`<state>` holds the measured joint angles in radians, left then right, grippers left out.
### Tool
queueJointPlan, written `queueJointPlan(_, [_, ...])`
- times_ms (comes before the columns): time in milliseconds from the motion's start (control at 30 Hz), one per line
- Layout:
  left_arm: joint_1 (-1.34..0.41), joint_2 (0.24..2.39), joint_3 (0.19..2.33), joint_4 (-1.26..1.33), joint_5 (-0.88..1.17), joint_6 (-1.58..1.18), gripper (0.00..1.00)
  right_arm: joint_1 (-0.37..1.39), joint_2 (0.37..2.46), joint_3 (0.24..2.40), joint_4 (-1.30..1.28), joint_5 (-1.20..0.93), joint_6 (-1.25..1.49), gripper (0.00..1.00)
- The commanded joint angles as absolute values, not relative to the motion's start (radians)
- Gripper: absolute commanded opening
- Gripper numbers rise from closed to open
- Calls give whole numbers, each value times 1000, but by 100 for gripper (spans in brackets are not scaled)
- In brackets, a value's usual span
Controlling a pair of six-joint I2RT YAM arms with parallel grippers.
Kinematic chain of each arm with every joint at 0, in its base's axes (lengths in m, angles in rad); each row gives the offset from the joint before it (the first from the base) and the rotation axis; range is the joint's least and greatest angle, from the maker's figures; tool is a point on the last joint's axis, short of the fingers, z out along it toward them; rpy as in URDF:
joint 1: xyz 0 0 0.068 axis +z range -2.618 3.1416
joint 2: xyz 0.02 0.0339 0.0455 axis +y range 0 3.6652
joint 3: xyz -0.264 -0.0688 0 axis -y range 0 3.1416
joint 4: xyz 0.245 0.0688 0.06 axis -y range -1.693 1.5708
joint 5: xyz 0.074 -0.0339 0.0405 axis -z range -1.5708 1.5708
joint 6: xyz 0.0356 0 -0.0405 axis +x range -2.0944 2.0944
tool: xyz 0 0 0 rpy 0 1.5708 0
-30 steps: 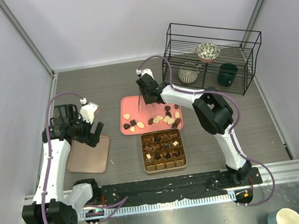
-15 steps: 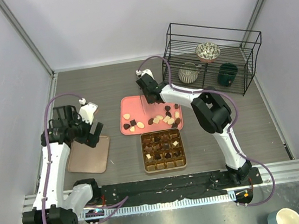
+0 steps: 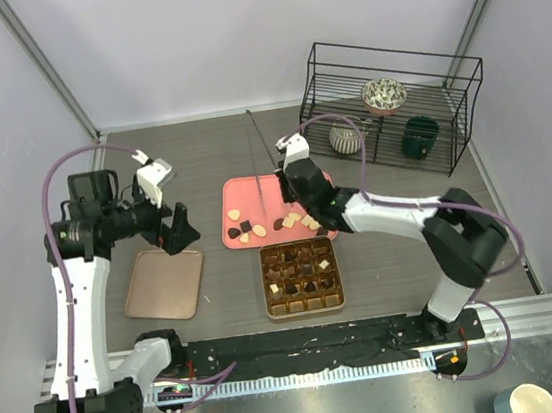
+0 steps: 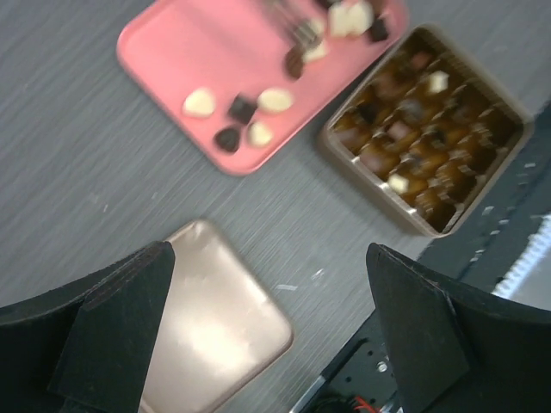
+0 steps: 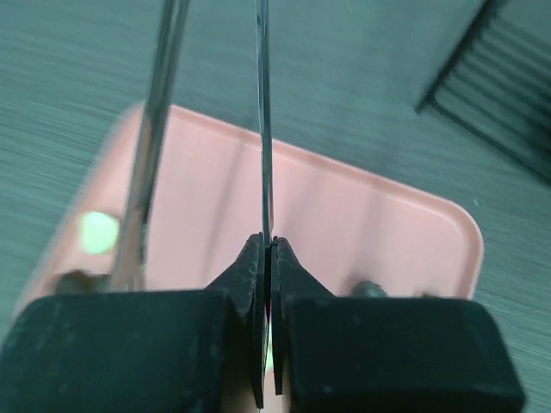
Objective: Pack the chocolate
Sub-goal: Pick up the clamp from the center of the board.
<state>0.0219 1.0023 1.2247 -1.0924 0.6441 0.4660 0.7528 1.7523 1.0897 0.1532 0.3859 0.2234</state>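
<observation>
Loose chocolate (image 3: 308, 220) (image 4: 242, 108) in dark, brown and cream pieces lies on the pink tray (image 3: 245, 196) (image 4: 185, 47) (image 5: 362, 219). More pieces sit in the gridded gold-brown box (image 3: 306, 306) (image 4: 508, 107) in front of the tray. Above the tray's right half, my right gripper (image 3: 282, 179) (image 5: 269, 249) is shut on one thin blade of long metal tongs (image 3: 260, 138) (image 5: 262, 129). The tongs' other blade runs beside it on the left. My left gripper (image 3: 180, 229) (image 4: 267, 331) hangs open and empty over the table, left of the tray.
A flat rose-gold lid (image 3: 165, 284) (image 4: 215, 314) lies at the left below my left gripper. A black wire rack (image 3: 395, 111) with a bowl and cups stands at the back right. The black rail (image 3: 303, 344) runs along the near edge.
My right gripper has shut on the tongs and its arm has swung nearer, with the tongs now pointing back. My left arm has risen and moved a little back and to the right.
</observation>
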Motion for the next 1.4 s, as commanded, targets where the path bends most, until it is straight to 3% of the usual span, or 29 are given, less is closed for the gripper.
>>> queueJointPlan(0, [28, 1100, 1386, -1256, 993, 506, 100, 854, 1498, 973, 582, 428, 235, 1])
queueJointPlan(200, [28, 1284, 1583, -1659, 1251, 823, 100, 1011, 1286, 805, 831, 474, 213, 1])
queueJointPlan(633, [-213, 1207, 1600, -1657, 1373, 747, 100, 1094, 1129, 631, 1074, 459, 244, 1])
queueJointPlan(867, [-265, 1187, 1552, -1589, 1413, 658, 100, 1109, 1135, 627, 1138, 394, 229, 1])
queueJointPlan(1367, [-285, 1137, 1420, -1129, 1486, 224, 100, 1129, 1230, 683, 1232, 298, 242, 1])
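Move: The right gripper already holds one arm of the clamp, clear of the board, whose middle lies about 9 cm straight below. The chocolate box is some 16 cm back and 1 cm right of that hand, 8 cm down; the left gripper, towards which the clamp goes, is roughly 17 cm back, 22 cm left and 13 cm up. For the left hand, the clamp lies some 20 cm ahead, 18 cm right and 11 cm down. Up about 25 cm and back about 18, fast at first and then easing, the right hand carries the clamp from over the board towards the left gripper, its fingers swinging up and rolling the clamp upright while keeping their pinch. The left hand, still wide open, moves right, back and up, roughly 10 cm each, rolling and turning clockwise to face the clamp. ##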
